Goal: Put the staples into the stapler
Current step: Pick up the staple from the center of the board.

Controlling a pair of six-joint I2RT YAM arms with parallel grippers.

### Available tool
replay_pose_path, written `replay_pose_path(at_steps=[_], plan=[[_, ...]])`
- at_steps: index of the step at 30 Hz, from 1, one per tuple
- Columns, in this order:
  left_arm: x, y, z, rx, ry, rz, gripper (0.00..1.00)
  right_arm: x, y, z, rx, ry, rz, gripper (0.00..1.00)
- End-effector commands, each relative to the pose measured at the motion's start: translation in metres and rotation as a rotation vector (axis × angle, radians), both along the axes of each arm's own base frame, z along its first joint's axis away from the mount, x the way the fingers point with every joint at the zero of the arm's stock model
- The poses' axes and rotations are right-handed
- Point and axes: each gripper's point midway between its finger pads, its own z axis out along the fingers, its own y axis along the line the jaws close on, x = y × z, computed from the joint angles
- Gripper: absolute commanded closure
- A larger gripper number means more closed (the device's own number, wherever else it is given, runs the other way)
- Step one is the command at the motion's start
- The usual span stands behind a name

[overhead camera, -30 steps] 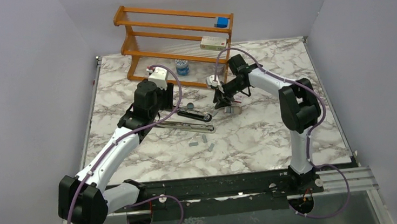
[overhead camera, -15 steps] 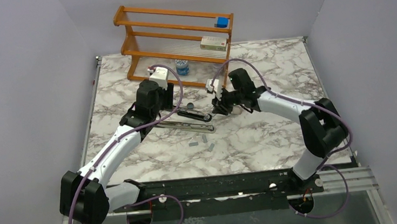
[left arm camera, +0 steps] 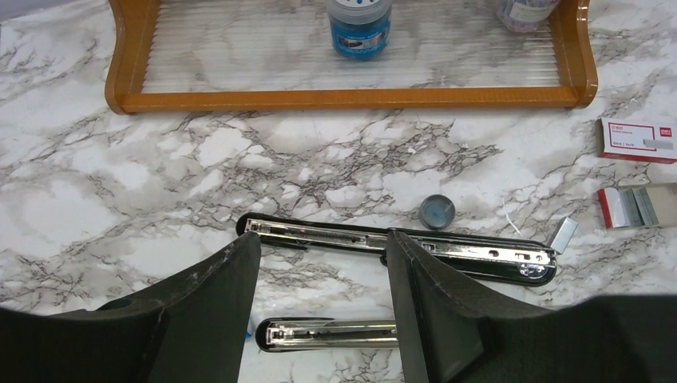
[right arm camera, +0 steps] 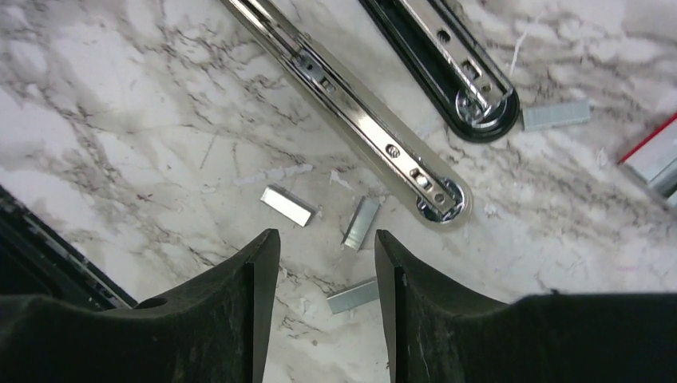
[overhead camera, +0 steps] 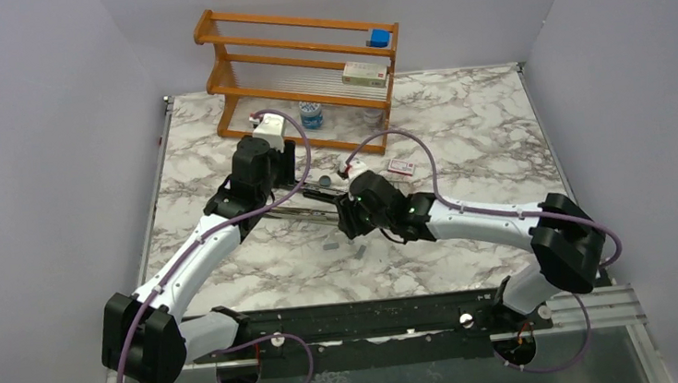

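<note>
Two staplers lie opened flat on the marble, two long bars side by side, also visible in the top view (overhead camera: 321,187). My left gripper (left arm camera: 321,239) hangs open over them, and the nearer bar (left arm camera: 327,333) runs under the gap between its fingers. Several staples lie loose near the bars' ends: one strip (right arm camera: 287,205), a second (right arm camera: 361,222) and a third (right arm camera: 352,295). My right gripper (right arm camera: 326,235) is open just above them, holding nothing. In the top view it (overhead camera: 345,219) sits at the staplers' right end.
A wooden rack (overhead camera: 305,55) stands at the back with a blue jar with a whitish lid under it. A red-and-white box (left arm camera: 643,140), an open tray of staples (left arm camera: 639,206) and another strip (right arm camera: 556,115) lie right of the staplers, and a small round cap lies just behind the farther one.
My right arm has swung from near the rack down and left to the loose staples, and its jaws have widened. The left arm has stayed put.
</note>
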Motion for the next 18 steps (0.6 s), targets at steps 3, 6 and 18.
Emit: replay_pose_path(at_steps=[3, 6, 18], plan=[[-0.005, 0.003, 0.006, -0.042, -0.023, 0.015, 0.37, -0.004, -0.015, -0.033, -0.126, 0.059, -0.250, 0.48], [-0.006, 0.003, 0.006, -0.048, -0.024, 0.010, 0.37, -0.003, -0.016, -0.043, -0.173, 0.060, -0.269, 0.46], [-0.009, 0.005, 0.004, -0.047, -0.027, 0.016, 0.37, -0.003, -0.007, -0.066, -0.243, 0.059, -0.250, 0.46]])
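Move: The right hand, open and empty, has the middle one of the three loose staple strips about 10 cm below it, some 3 cm ahead and 1 cm to its left. At the same depth, the near strip lies roughly 1 cm back and 1 cm right of the hand, the left strip about 1 cm ahead and 5 cm left, and the pale stapler's right-hand end 7 cm ahead and 2 cm right. From the left hand the middle strip is about 9 cm back, 14 cm right and 20 cm down. Down, fast at first and then slowing, the right hand sinks about 7 cm towards the middle staple strip, easing only a centimetre or so back and to the right. Meanwhile the wrist turns clockwise, some 15 degrees, and tips the fingers steeper, bringing their gap nearly in line with that strip; the fingers stay open and short of it. ##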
